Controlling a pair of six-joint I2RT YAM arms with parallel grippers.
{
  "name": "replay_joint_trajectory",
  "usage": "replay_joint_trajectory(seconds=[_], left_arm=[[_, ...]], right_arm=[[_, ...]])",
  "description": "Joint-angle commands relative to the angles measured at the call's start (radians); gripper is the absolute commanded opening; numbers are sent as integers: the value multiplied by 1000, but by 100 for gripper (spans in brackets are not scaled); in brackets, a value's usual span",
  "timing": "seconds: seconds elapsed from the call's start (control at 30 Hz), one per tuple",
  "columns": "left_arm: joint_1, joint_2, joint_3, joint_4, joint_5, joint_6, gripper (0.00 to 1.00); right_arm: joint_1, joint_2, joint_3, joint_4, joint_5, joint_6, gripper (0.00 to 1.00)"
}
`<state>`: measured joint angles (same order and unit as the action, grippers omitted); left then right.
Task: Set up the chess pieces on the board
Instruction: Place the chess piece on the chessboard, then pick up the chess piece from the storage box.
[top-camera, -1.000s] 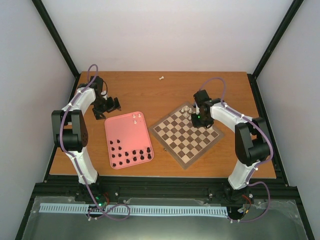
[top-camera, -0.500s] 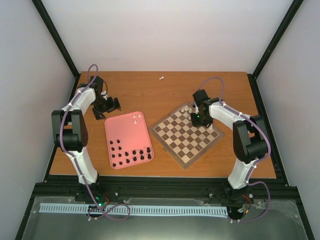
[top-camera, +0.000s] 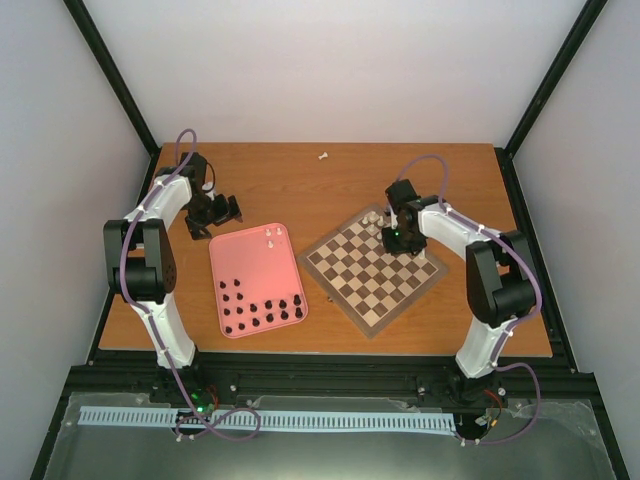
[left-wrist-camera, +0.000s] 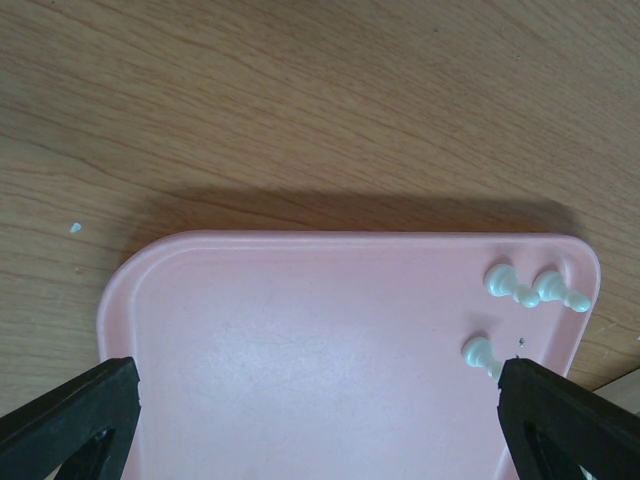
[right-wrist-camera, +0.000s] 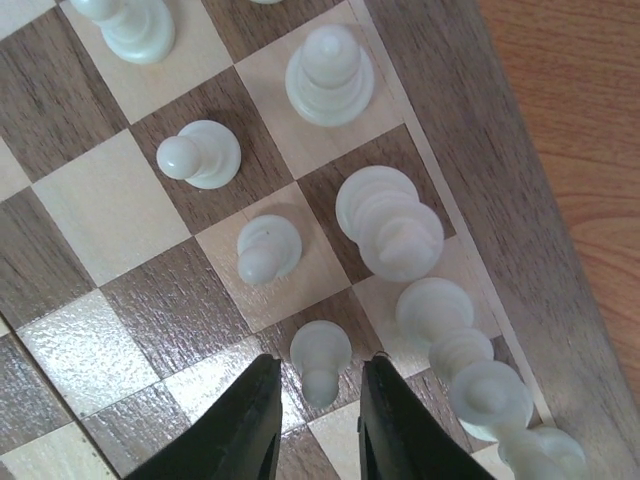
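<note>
The board (top-camera: 375, 272) lies right of centre, with cream-white chess pieces (top-camera: 377, 217) gathered at its far corner. My right gripper (top-camera: 392, 238) hovers low over that corner. In the right wrist view a white pawn (right-wrist-camera: 320, 358) stands on a dark square between the right gripper (right-wrist-camera: 318, 395) fingers, with a thin gap on each side, so the jaws are open. More white pawns (right-wrist-camera: 265, 248) and taller pieces (right-wrist-camera: 390, 222) stand beside it. My left gripper (top-camera: 222, 210) is wide open over the far end of the pink tray (left-wrist-camera: 300, 330), holding nothing.
The pink tray (top-camera: 255, 250) holds white pawns (left-wrist-camera: 510, 285) at its far right corner and several black pieces (top-camera: 262, 312) at its near end. One white piece (top-camera: 323, 155) lies alone on the table near the back wall.
The right gripper's jaws have parted slightly from the white pawn, which stays standing on its square. The left arm has not moved.
</note>
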<state>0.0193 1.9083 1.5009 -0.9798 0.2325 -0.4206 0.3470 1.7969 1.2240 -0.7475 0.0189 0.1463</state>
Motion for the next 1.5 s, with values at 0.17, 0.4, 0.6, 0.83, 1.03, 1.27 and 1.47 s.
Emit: replay_joint_trajectory(seconds=[0.17, 0.4, 0.6, 0.83, 1.03, 1.27, 1.47], left_arm=[[-8, 2, 24, 1, -1, 16, 100], [-7, 2, 25, 5, 1, 13, 100], [-10, 2, 31, 2, 3, 13, 100], [-19, -5, 20, 9, 5, 12, 100], [-21, -3, 22, 12, 4, 9, 100], [-22, 4, 11, 16, 7, 9, 100], [-22, -5, 15, 15, 20, 6, 100]], right_arm=[[-8, -134, -1, -46, -77, 3, 33], [-1, -220, 42, -113, -111, 18, 40], [12, -208, 92, -134, -115, 20, 40], [133, -102, 259, -171, -113, 6, 42], [308, 146, 546, -171, -147, 6, 43], [379, 427, 855, -141, -234, -1, 42], [404, 602, 1063, -174, -270, -33, 42]])
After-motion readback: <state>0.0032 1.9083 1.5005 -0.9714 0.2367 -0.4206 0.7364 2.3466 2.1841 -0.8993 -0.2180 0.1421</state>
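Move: The three white pawns left in the pink tray, clustered by its far right corner, are about 33 cm to the left of my right hand, 6 cm farther out and 3 cm lower. The pawn just set on the board is right at my right fingertips, about 2 cm below the hand point; the next pawn in its row stands some 2 cm left of it and 2 cm farther out. From my idle left hand that tray cluster lies roughly 14 cm right, 3 cm ahead and 6 cm down. With my right fingers already loosened around the pawn, I open them further to a bit under half and rise some 9 cm clear of it. Then I sweep about 27 cm left over the board to the pink tray, edging forward and sinking about 5 cm late on towards the last white pawns, turning some 30 degrees, mostly counter-clockwise, with the hand's left side tipping up. ##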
